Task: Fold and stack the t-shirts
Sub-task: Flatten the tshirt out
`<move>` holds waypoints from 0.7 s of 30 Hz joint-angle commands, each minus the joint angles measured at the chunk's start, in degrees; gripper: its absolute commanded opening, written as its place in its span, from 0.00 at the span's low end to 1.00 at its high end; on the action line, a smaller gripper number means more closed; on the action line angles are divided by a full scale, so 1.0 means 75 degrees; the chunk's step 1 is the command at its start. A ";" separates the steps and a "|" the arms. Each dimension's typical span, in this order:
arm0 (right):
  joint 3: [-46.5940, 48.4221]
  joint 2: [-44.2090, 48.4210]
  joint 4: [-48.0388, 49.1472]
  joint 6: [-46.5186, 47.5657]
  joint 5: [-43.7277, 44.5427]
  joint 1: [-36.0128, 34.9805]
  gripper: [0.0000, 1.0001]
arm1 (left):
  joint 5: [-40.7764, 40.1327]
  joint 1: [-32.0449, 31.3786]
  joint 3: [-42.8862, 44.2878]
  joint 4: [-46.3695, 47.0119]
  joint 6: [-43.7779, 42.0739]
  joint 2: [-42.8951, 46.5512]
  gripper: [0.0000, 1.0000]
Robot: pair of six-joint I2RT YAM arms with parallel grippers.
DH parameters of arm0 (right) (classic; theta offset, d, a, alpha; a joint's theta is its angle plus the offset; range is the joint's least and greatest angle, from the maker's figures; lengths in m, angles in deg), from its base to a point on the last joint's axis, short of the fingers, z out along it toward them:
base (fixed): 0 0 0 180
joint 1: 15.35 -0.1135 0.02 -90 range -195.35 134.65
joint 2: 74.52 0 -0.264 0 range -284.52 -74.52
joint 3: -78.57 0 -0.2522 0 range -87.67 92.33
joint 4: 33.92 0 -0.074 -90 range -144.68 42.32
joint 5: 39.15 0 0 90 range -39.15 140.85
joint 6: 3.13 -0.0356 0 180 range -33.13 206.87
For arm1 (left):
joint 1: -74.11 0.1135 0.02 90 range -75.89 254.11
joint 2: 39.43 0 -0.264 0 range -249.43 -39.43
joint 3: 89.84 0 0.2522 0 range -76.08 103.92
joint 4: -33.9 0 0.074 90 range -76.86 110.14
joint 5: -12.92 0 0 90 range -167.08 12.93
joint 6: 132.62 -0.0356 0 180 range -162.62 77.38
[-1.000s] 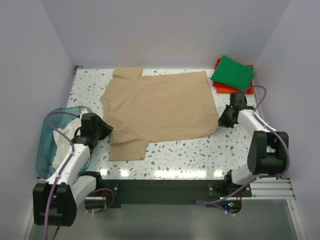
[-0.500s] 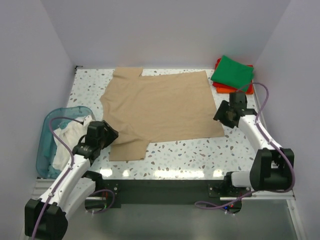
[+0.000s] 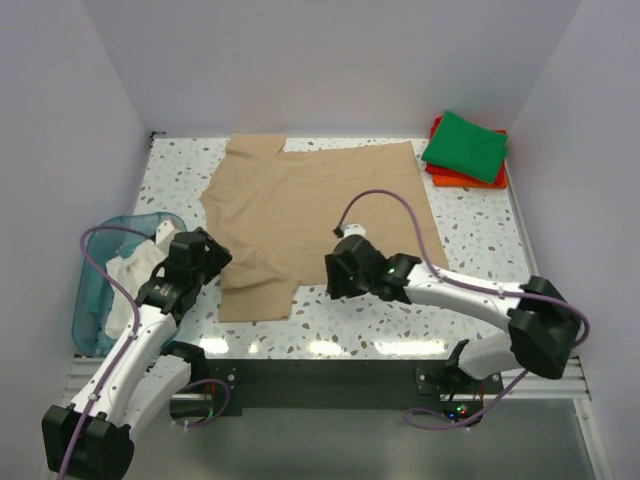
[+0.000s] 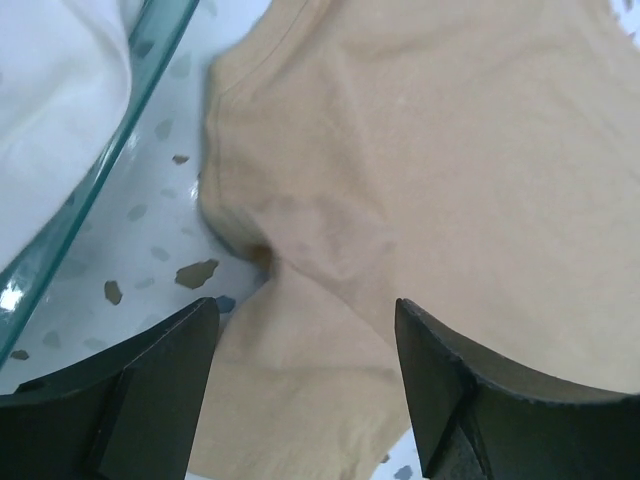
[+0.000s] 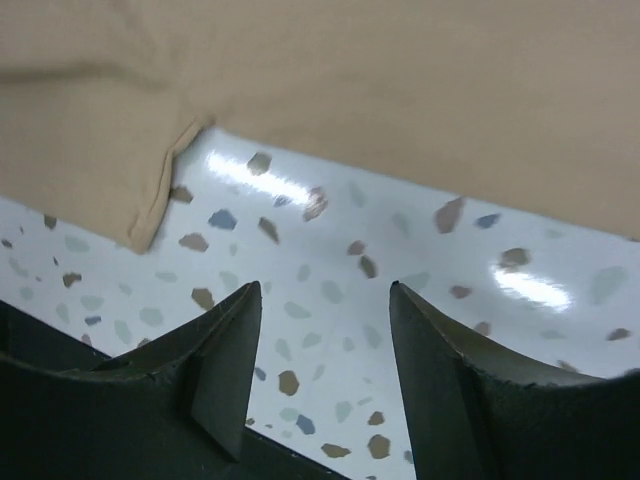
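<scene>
The tan t-shirt lies spread flat on the speckled table, one sleeve pointing toward the near edge. My left gripper hovers open over that sleeve's left side; in the left wrist view its jaws straddle tan cloth with nothing pinched. My right gripper stands open at the shirt's near hem; in the right wrist view its jaws are over bare table, the hem just beyond. A folded green t-shirt rests on an orange-red one at the far right. A white t-shirt sits in the basket.
A translucent teal basket stands at the table's left edge, its rim close beside my left gripper. Bare speckled table runs along the near edge, right of the sleeve. Walls close in on three sides.
Both grippers have opened and let go of the tan shirt. The right arm has swung from the shirt's right edge to the middle of its near hem. The left gripper shifted slightly.
</scene>
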 commanded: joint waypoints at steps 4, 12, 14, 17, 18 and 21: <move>0.1635 -0.2015 0.0423 -0.0630 0.2014 -0.2227 0.57 | -0.0609 -0.0037 0.1324 -0.0347 -0.0384 0.0137 0.78; 0.2973 -0.3879 0.0003 -0.0935 0.2767 -0.3259 0.57 | -0.0562 -0.0014 0.1748 -0.0523 -0.0678 0.0242 0.78; 0.3279 -0.4127 -0.0151 -0.1017 0.2826 -0.3318 0.56 | -0.0550 -0.0014 0.1748 -0.0523 -0.0724 0.0231 0.79; 0.3384 -0.4408 -0.0116 -0.1041 0.2802 -0.3330 0.56 | -0.0504 -0.0014 0.1655 -0.0476 -0.0725 0.0219 0.79; 0.3431 -0.4479 -0.0128 -0.1041 0.2826 -0.3330 0.55 | -0.0480 -0.0014 0.1608 -0.0453 -0.0724 0.0231 0.79; 0.3362 -0.4643 0.0070 -0.1064 0.2896 -0.3330 0.52 | -0.0351 -0.0014 0.1304 -0.0277 -0.0678 0.0289 0.78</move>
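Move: The loose sleeve's near right corner lies about 12 cm to the right gripper's left, 7 cm back and 8 cm below it. The armpit notch is some 9 cm left of the gripper and level with it fore and aft; the sleeve's near left corner is roughly 29 cm left and 9 cm back. From the left gripper, the sleeve's right corner lies about 16 cm to the right, 14 cm back and 9 cm lower. Sweep the right gripper about 15 cm left, drawing it back and sinking some 7 cm, until its half-open fingers hover around the sleeve's near right corner; turn it about 10 degrees counter-clockwise and dip its left side on the way, without closing. Meanwhile lift the open, empty left gripper about 8 cm clear of the shirt. ##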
